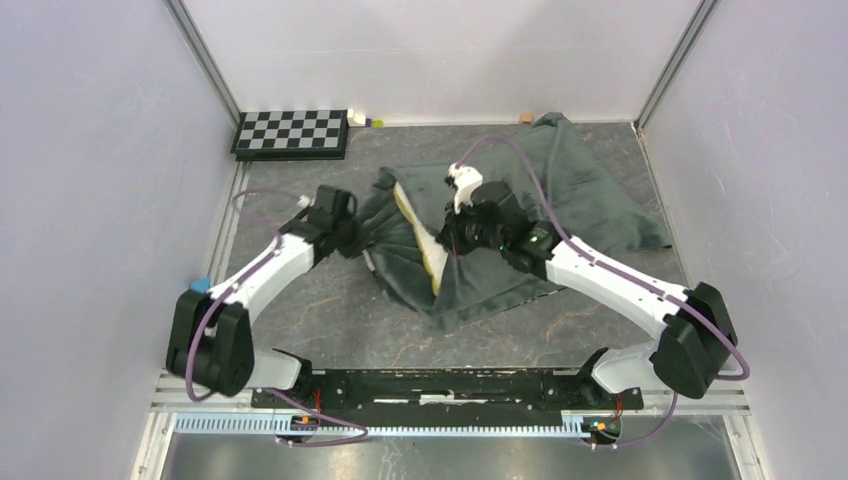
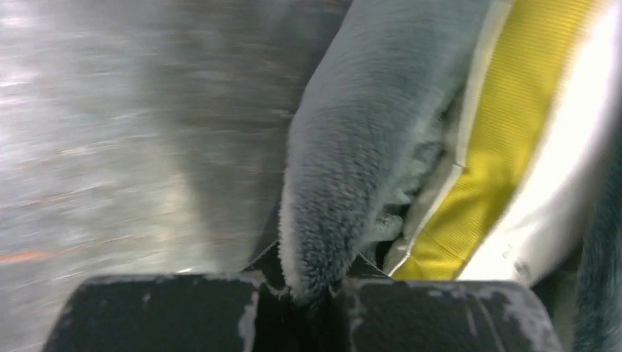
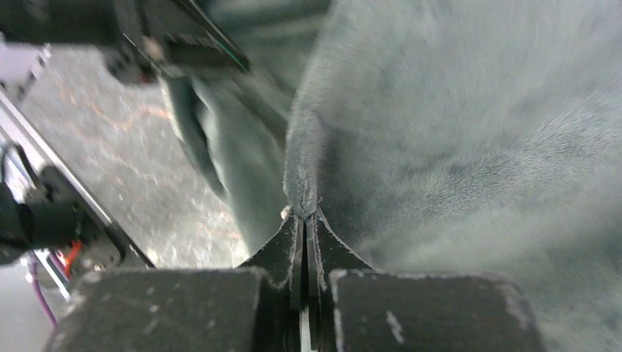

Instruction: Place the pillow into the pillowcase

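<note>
The pillowcase lies spread over the middle and back right of the table, its dark grey-green plush face up. At its left opening the pillow shows as a cream sliver with a yellow band; the fabric hides the remainder. My left gripper is shut on the left rim of the pillowcase, the plush fold pinched between its jaws. My right gripper is shut on the opposite rim of the pillowcase, a thin fold of fabric caught at its fingertips.
A black-and-white checkerboard lies at the back left, with small blocks beside it and another by the back wall. Pale walls close in both sides. Bare marbled tabletop lies in front of the pillowcase.
</note>
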Action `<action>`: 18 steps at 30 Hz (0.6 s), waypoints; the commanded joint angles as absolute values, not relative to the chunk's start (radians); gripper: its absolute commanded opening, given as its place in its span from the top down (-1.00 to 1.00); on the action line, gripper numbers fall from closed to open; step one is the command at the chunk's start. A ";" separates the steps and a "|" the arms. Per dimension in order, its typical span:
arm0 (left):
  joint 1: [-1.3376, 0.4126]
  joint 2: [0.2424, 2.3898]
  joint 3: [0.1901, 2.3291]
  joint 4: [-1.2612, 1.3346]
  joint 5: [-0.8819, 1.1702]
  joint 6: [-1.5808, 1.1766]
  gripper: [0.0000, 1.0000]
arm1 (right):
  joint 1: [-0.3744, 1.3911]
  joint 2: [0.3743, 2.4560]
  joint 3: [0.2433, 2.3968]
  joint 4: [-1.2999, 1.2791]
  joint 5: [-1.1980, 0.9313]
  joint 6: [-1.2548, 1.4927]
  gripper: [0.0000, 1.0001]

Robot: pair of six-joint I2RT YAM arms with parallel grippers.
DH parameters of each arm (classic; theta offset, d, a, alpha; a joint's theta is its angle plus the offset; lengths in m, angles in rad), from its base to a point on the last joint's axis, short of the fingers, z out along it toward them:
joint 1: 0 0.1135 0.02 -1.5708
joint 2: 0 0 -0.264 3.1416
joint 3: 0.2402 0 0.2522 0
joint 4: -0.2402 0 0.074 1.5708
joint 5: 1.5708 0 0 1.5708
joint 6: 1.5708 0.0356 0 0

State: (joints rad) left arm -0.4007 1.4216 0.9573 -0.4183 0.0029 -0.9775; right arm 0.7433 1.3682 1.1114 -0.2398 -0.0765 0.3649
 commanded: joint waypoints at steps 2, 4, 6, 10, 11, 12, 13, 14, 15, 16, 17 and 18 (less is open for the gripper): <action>-0.252 1.183 0.744 -0.492 -0.030 -0.881 0.84 | 0.815 1.421 1.008 -0.091 -0.019 0.378 1.00; -0.222 1.133 0.718 -0.523 -0.062 -0.859 0.49 | 0.824 1.438 1.004 -0.092 -0.020 0.372 0.99; -0.189 1.112 0.727 -0.536 -0.077 -0.835 0.49 | 0.824 1.441 1.010 -0.093 -0.006 0.372 0.99; -0.166 1.172 0.833 -0.579 -0.093 -0.793 -0.02 | 0.830 1.474 1.120 -0.135 0.003 0.342 0.99; -0.166 1.171 0.851 -0.585 -0.099 -0.790 -0.06 | 0.838 1.484 1.144 -0.150 0.003 0.328 1.00; -0.166 1.157 0.859 -0.580 -0.103 -0.794 -0.11 | 0.859 1.500 1.175 -0.172 0.003 0.308 0.99; -0.166 1.135 0.861 -0.566 -0.103 -0.797 -0.18 | 0.886 1.517 1.206 -0.193 0.008 0.286 1.00; -0.166 1.119 0.868 -0.564 -0.100 -0.796 -0.20 | 0.911 1.534 1.233 -0.216 0.011 0.260 1.00; -0.166 1.109 0.882 -0.577 -0.105 -0.793 -0.21 | 0.945 1.555 1.264 -0.230 0.013 0.242 0.99; -0.166 1.103 0.892 -0.594 -0.122 -0.793 -0.24 | 0.979 1.578 1.291 -0.235 0.011 0.227 1.00; -0.164 1.097 0.894 -0.606 -0.138 -0.796 -0.28 | 1.005 1.600 1.314 -0.238 0.005 0.203 0.97; -0.162 1.089 0.894 -0.621 -0.161 -0.802 -0.44 | 1.032 1.628 1.347 -0.252 0.004 0.180 0.90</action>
State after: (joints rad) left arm -0.1684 1.1358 0.8425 -0.5827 -0.0818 -0.8421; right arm 0.9295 1.5562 1.2259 -0.2287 -0.0055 0.2909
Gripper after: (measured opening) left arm 0.630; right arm 0.013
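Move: The left hand still grips the pillowcase's left lip, with bare table about 11 cm to its left, 3 cm back and 6 cm down. The pillow's yellow-trimmed exposed edge lies level, some 12 cm to its right and 3 cm lower; the chessboard sits 23 cm ahead, 16 cm left and 7 cm below. The right hand still pinches the mouth's other lip, with that pillow edge level, 5 cm to its left and 7 cm below. Left hand sweeps about 11 cm left, releasing the pillowcase; right hand, still pinching, sinks 7 cm, then follows. ##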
